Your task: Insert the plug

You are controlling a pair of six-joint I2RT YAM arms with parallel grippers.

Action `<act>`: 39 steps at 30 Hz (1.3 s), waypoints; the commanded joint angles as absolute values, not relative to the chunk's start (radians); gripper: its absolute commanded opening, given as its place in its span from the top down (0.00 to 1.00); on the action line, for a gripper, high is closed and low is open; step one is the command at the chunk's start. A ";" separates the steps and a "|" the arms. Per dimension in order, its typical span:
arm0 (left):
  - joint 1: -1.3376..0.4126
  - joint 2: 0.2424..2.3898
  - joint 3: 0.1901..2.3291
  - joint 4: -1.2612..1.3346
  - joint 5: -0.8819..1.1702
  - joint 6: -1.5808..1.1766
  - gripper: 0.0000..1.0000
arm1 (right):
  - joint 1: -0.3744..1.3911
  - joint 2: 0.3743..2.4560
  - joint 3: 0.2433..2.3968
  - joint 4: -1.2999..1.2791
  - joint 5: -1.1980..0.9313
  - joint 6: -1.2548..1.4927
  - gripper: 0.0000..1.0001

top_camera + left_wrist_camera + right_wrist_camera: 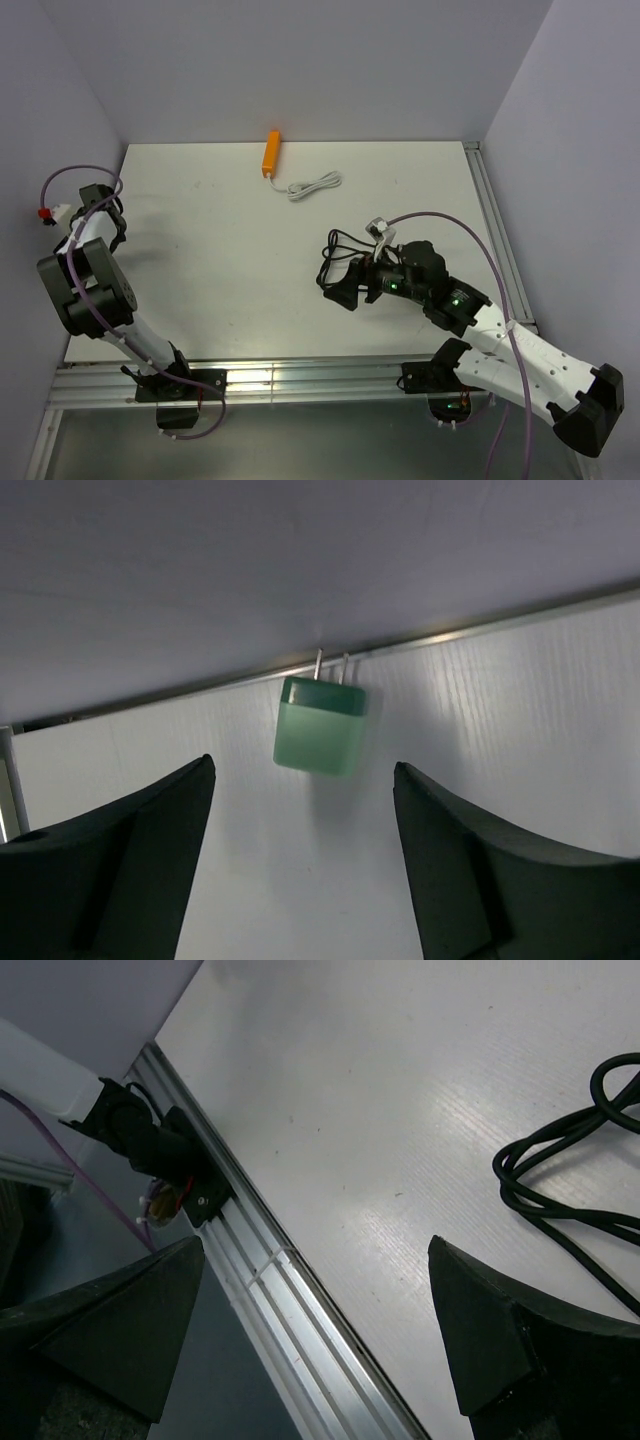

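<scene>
A pale green plug [320, 725] with two metal prongs lies on the white table [520, 730], its prongs pointing at the table's edge by the wall. My left gripper [303, 766] is open, just short of the plug, with a finger on each side of it. In the top view the left gripper [97, 199] is at the far left edge and the plug is hidden. An orange bar-shaped block [271, 153] with a white cable [315, 185] lies at the back. My right gripper [343, 286] is open and empty mid-table; it also shows in the right wrist view [315, 1245].
A coil of black cable [345, 247] lies just behind my right gripper and shows in the right wrist view [560, 1180]. An aluminium rail [300, 1310] runs along the table's near edge. Walls close in the left, back and right sides.
</scene>
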State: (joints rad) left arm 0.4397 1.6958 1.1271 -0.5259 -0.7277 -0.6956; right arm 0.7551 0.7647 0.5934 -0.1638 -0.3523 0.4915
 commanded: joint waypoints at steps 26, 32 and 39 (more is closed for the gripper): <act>0.486 1.919 1.157 -0.419 -0.716 -0.574 0.43 | 0.759 0.675 0.574 -0.179 -0.319 0.453 0.00; 0.486 1.905 1.143 -0.408 -0.661 -0.564 0.60 | 0.759 0.675 0.586 -0.207 -0.310 0.465 0.00; 0.460 1.847 1.118 -0.419 -0.565 -0.586 1.00 | 0.759 0.675 0.603 -0.298 -0.094 0.546 0.00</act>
State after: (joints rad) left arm 0.4751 1.8790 1.1400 -0.4084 -0.7010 -0.5682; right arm 0.7551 0.6930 0.5701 -0.2642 -0.2241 0.4995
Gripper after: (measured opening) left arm 0.498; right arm 0.999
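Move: The green plug lies about 6 cm below the left hand and some 3 cm to its left, level with it fore and aft, prongs pointing left. The table's left edge is about 4 cm left of the plug, with the wall beyond. From the right hand the plug is far off, roughly 85 cm left, 12 cm ahead and 18 cm below. Left hand sinks about 5 cm, edging left, and closes to pinch the green plug; right hand drifts right, down. ##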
